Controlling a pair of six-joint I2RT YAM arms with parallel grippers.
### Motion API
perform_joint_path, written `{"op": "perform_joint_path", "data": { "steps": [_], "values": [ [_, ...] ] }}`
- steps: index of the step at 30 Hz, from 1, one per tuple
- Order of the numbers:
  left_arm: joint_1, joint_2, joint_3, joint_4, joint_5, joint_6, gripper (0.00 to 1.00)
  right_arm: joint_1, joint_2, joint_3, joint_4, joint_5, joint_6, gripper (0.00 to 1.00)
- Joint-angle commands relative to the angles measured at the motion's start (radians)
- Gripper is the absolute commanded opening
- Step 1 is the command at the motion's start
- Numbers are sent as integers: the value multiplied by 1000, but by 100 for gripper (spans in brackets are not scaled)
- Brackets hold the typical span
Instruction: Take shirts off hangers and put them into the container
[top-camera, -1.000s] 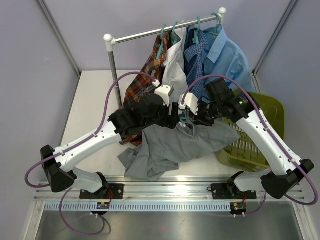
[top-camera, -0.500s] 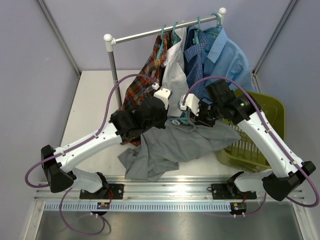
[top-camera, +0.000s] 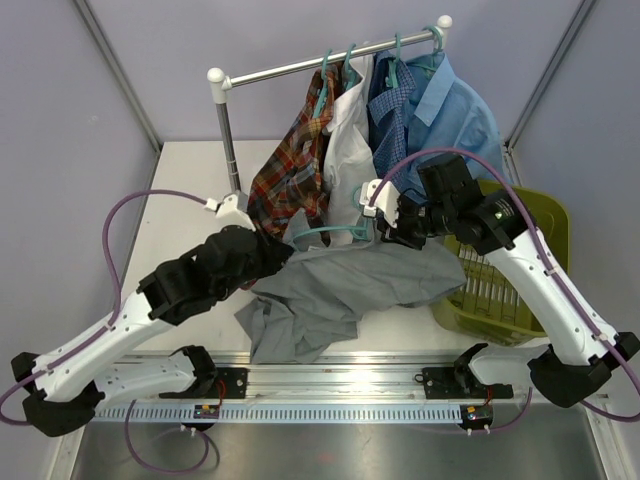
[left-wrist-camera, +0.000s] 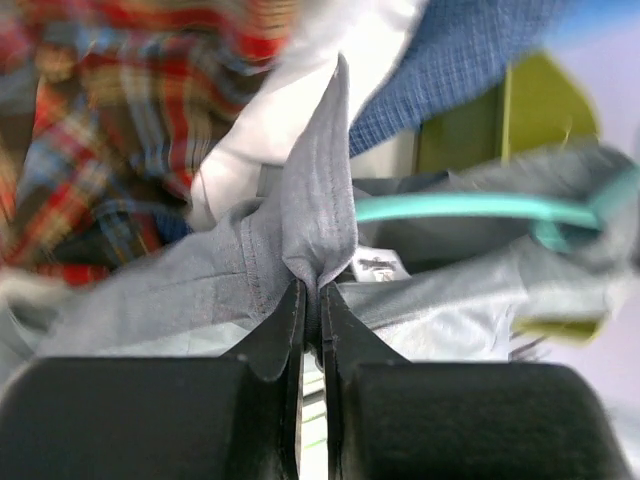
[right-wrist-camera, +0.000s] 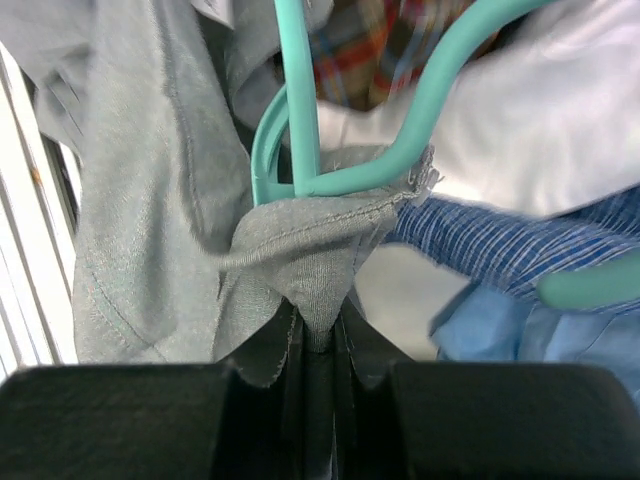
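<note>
The grey shirt (top-camera: 330, 290) is stretched between both grippers above the table, its lower part heaped on the tabletop. My left gripper (top-camera: 285, 252) (left-wrist-camera: 312, 295) is shut on a fold of it. At the other end my right gripper (top-camera: 378, 225) (right-wrist-camera: 318, 325) pinches the shirt's stitched edge just under a teal hanger (top-camera: 325, 234) (right-wrist-camera: 300, 100) (left-wrist-camera: 460, 208), which lies bared across the gap between the grippers. Plaid (top-camera: 290, 175), white (top-camera: 345, 150), dark blue check (top-camera: 395, 120) and light blue (top-camera: 460, 110) shirts hang on hangers behind. The olive container (top-camera: 540, 215) sits at the right.
A silver rail (top-camera: 300, 68) with white ball ends stands on a post (top-camera: 229, 140) at the back and carries the hanging shirts. Grey walls enclose the table on three sides. The arm bases and a slotted metal strip run along the near edge.
My left gripper closed on the grey shirt and pulled it left and toward the near edge, exposing the hanger. The right gripper rose slightly, still gripping.
</note>
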Motion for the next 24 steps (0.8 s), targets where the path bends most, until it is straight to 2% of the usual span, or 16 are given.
{"op": "perform_joint_path", "data": {
  "steps": [1, 5, 9, 10, 11, 13, 15, 17, 20, 21, 22, 23, 24],
  "values": [
    [61, 4, -1, -323, -198, -281, 0, -23, -40, 131, -79, 22, -35, 0],
    [110, -14, -52, -300, -183, -337, 5, -32, -34, 211, -130, -79, -43, 0],
    [115, -39, -81, -226, -123, -302, 8, -50, -40, 188, -86, -3, 2, 0],
    [113, -65, -90, -204, -108, -289, 31, -53, -43, 177, -64, 18, 5, 0],
    [115, -85, -105, -176, -77, -250, 39, -58, -45, 168, -52, 25, 14, 0],
    [115, -151, -156, -107, -54, -234, 39, -66, -48, 156, -27, 29, 37, 0],
    [116, -186, -193, -101, -77, -251, 43, -72, -49, 159, -18, 26, 45, 0],
    [118, -214, -199, -139, -134, -286, 59, -78, -51, 173, -21, 8, 40, 0],
    [118, -228, -202, -121, -128, -250, 71, -79, -51, 179, -26, -23, 42, 0],
    [118, -234, -210, -87, -116, -211, 75, -78, -46, 177, -24, -18, 43, 0],
    [118, -238, -216, -48, -96, -106, 80, -79, -45, 174, -20, -15, 46, 0],
    [118, -266, -225, 45, -52, -40, 89, -79, -40, 167, -13, -10, 48, 0],
    [118, -283, -236, 103, -21, 37, 92, -78, -39, 164, -7, -9, 49, 0]
  ]
}}
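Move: The left hand already grips a shoulder edge of the gray shirt, with the green hanger's middle about 9 cm to its right and 3 cm farther out, at roughly its own height; the plaid shirt hangs some 15 cm straight ahead and the white shirt about 18 ahead and 12 right. From the right hand, pinching the shirt's other side, the hanger's middle lies about 10 cm left, level with it; the white shirt is 15 ahead and 7 left, the container some 5 ahead, 30 right and 22 below. After turning counter-clockwise some 10 degrees with its left side dipping while still gripping the gray shirt's edge, the left hand opens nearly wide, lets the cloth go and draws away from the hanger, about 7 cm left and 5 cm down. The right hand keeps its pinch on the shirt's other side beside the hanger and raises it about 5 cm early on, then shifts slightly right and holds still. ##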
